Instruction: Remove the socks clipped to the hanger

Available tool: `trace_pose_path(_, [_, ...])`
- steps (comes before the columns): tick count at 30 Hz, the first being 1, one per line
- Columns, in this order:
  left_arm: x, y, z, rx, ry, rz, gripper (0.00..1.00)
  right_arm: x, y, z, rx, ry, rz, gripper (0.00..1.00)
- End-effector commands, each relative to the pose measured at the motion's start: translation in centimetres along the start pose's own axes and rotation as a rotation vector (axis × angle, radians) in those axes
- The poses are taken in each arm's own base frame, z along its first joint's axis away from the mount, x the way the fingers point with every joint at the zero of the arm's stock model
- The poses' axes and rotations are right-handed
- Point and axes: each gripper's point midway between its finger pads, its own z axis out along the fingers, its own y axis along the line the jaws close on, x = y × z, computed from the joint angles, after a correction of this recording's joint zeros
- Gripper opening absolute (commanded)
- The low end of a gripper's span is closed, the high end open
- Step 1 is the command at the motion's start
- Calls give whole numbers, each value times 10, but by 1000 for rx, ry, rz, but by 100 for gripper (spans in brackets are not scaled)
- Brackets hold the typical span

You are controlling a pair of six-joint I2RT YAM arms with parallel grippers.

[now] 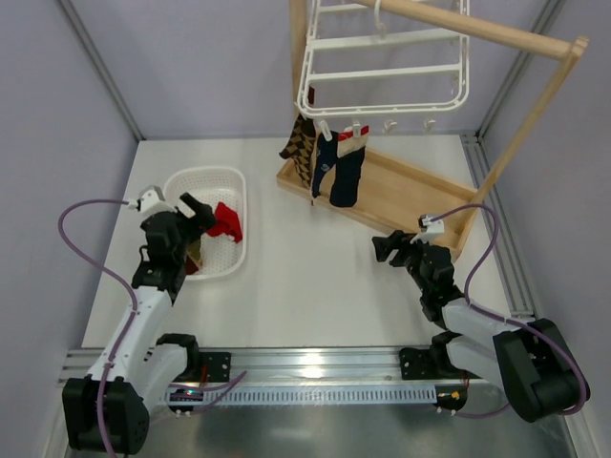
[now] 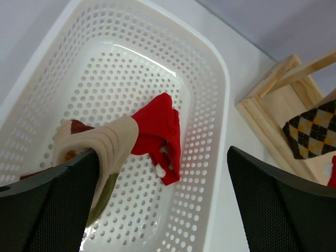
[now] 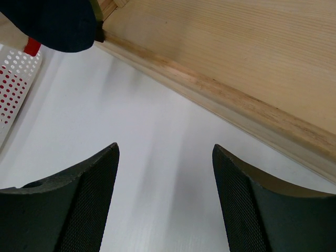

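The white hanger (image 1: pixel 382 72) hangs from the wooden rail. A brown-black argyle sock (image 1: pixel 304 148) and two dark navy socks (image 1: pixel 344 172) are clipped along its near rim. A red sock (image 1: pixel 227 221) and a cream striped sock (image 2: pixel 105 147) lie in the white basket (image 1: pixel 205 174). My left gripper (image 1: pixel 196 215) is open above the basket, and in the left wrist view (image 2: pixel 163 173) the cream sock rests against its left finger. My right gripper (image 1: pixel 385 248) is open and empty, low over the table near the wooden base; its wrist view (image 3: pixel 165 149) shows a navy sock toe (image 3: pixel 58 23).
The wooden stand's tray base (image 1: pixel 410 186) sits at the back right, with its posts and sloping rail (image 1: pixel 516 43) above it. The tray edge (image 3: pixel 236 105) lies just ahead of my right gripper. The basket is below my left gripper's fingers.
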Motion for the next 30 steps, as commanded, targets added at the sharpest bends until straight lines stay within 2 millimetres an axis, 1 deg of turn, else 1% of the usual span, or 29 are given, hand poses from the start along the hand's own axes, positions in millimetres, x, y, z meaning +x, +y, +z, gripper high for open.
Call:
trace_pose_path(1, [-9, 11, -1, -83, -10, 8, 100, -25, 13, 6, -47, -73, 5, 73])
trace_pose_path(5, [-13, 29, -6, -175, -40, 11, 100, -25, 13, 7, -48, -71, 6, 73])
trace_pose_path(7, [-19, 37, -10, -228, -68, 36, 100, -24, 13, 7, -47, -70, 5, 73])
trace_pose_path(8, [-16, 40, -11, -247, -56, 57, 100, -24, 13, 8, -46, -68, 6, 73])
trace_pose_path(9, [-16, 35, -11, -243, -53, 83, 100, -24, 13, 8, -46, -67, 5, 73])
trace_pose_path(11, [-13, 33, -10, -248, -41, 106, 100, -23, 13, 9, -47, -63, 5, 73])
trace_pose_path(13, [-9, 21, -8, -201, -32, 113, 100, -22, 14, 10, -52, -61, 9, 73])
trace_pose_path(14, [-4, 11, -6, -154, -14, 110, 100, -22, 14, 10, -53, -59, 11, 73])
trace_pose_path(15, [-4, -2, -6, -101, -29, 100, 100, -20, 14, 11, -54, -55, 14, 73])
trace_pose_path(17, [-2, -19, -5, -47, -43, 102, 100, -21, 16, 12, -65, -57, 16, 73])
trace_pose_path(18, [7, -38, -6, -4, -30, 126, 100, -18, 16, 13, -65, -48, 19, 73])
trace_pose_path(20, [4, -67, -6, 52, -56, 176, 100, -19, 17, 14, -73, -50, 25, 73])
trace_pose_path(21, [15, -91, -11, 116, -36, 209, 100, -17, 18, 14, -76, -43, 25, 73])
trace_pose_path(22, [25, -105, -5, 143, -21, 232, 100, -18, 18, 14, -80, -48, 25, 73])
trace_pose_path(23, [24, -122, -6, 186, -24, 250, 100, -18, 19, 14, -82, -45, 25, 73])
trace_pose_path(24, [37, -143, -10, 248, 1, 266, 100, -18, 19, 14, -82, -45, 23, 73])
trace_pose_path(25, [46, -157, -7, 285, 14, 274, 99, -19, 19, 14, -86, -49, 25, 73])
trace_pose_path(26, [51, -178, -13, 344, 19, 289, 100, -19, 20, 13, -89, -49, 23, 73])
trace_pose_path(27, [57, -190, -16, 393, 29, 292, 100, -21, 20, 13, -88, -55, 21, 73])
trace_pose_path(28, [57, -206, -17, 441, 12, 280, 100, -21, 20, 13, -89, -54, 18, 73])
trace_pose_path(30, [65, -230, -31, 551, 19, 279, 100, -22, 22, 13, -99, -54, 15, 73])
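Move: The navy sock with the red cuff, rightmost on the hanger, hangs about 35 cm to the left hand's right and 10 cm ahead, near its height; the navy-and-white sock is about 30 right, 10 ahead, the checkered sock 23 right, 14 ahead. In the tub below, the striped sock is some 6 cm ahead and 5 left, the red sock 14 ahead, 3 right. From the right hand the red-cuffed sock lies about 13 cm ahead, 10 left and 7 above. Sinking and easing left over the tub by 2 to 3 cm first, the left hand then turns back and sweeps right, ever faster, some 22 cm, out past the tub's right side towards the hanging navy socks, regaining its height. The wrist swings clockwise about 35 degrees during the sweep; the fingers stay wide open and empty. ##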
